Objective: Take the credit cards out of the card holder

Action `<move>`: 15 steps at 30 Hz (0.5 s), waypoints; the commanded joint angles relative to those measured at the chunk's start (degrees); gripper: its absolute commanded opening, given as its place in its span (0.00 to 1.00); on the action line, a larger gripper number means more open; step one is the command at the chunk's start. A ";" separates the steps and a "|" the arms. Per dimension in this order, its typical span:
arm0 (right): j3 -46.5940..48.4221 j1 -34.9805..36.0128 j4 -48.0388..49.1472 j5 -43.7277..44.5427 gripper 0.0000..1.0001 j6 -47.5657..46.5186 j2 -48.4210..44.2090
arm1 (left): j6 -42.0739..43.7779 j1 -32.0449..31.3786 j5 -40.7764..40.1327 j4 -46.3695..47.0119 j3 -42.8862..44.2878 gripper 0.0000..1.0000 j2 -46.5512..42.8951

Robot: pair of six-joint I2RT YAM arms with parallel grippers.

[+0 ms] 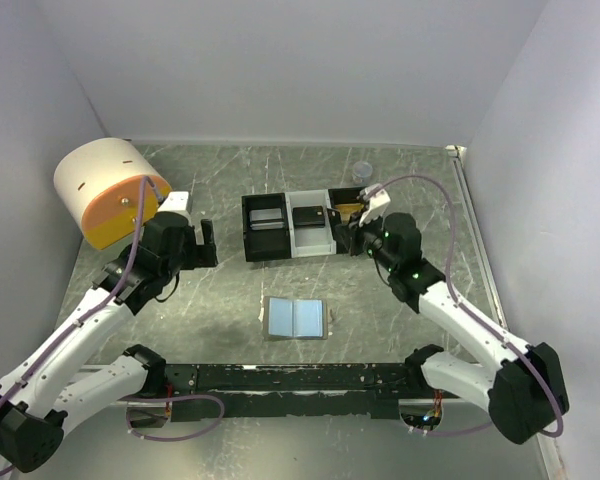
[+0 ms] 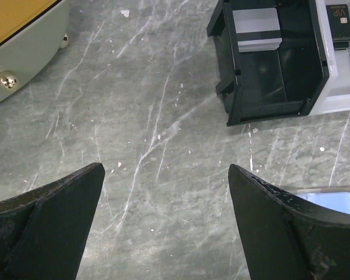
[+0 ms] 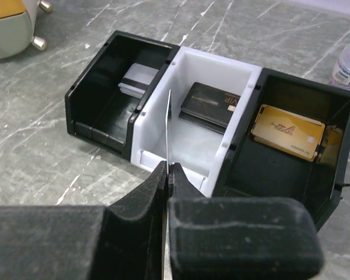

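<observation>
The card holder (image 1: 295,318) lies open flat on the table between the arms, pale blue lining up; one corner of it (image 2: 329,198) shows in the left wrist view. My right gripper (image 1: 348,235) (image 3: 169,165) is shut on a thin credit card (image 3: 168,122) held edge-on above the tray's white middle compartment (image 3: 233,76). A black VIP card (image 3: 210,104) lies in that compartment. The left black compartment holds a grey card (image 3: 134,80) (image 2: 255,29) and the right one a gold card (image 3: 289,131). My left gripper (image 1: 205,245) (image 2: 166,169) hangs open over bare table, left of the tray.
A round white and orange container (image 1: 105,190) (image 2: 23,41) stands at the back left, near my left arm. A small clear jar (image 1: 362,172) (image 3: 349,64) sits behind the tray (image 1: 250,232). White walls close in three sides of the table.
</observation>
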 commanded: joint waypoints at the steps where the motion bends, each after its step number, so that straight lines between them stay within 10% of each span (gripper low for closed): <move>1: 5.40 -5.85 -0.14 -12.52 0.00 -0.75 5.78 | 1.32 0.43 -2.10 -0.79 0.08 1.00 0.40; 15: 14.28 1.50 0.21 -2.89 0.00 -38.60 20.52 | 1.63 0.40 -1.66 -0.83 0.03 1.00 0.05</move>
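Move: The black card already pinched in the right hand is headed for the white middle bin, whose black cards lie about 12 cm ahead of that hand, 6 cm to its left and 13 cm below. The white cards are some 10 cm left of those, the gold cards 10 cm right, at similar depth and height. The open card holder is about 13 cm behind the hand and 10 cm to its left. From the left hand the black cards are about 13 cm ahead, 22 cm right and 13 cm lower. The black card, still pinched between the shut right fingers, is carried forward about 5 cm and a little left towards the white middle bin, quick at first, then slowing as the hand begins to sink slightly. Over the later part the wrist rolls and swings counter-clockwise, some 20 degrees in all, bringing the card over the bin. ##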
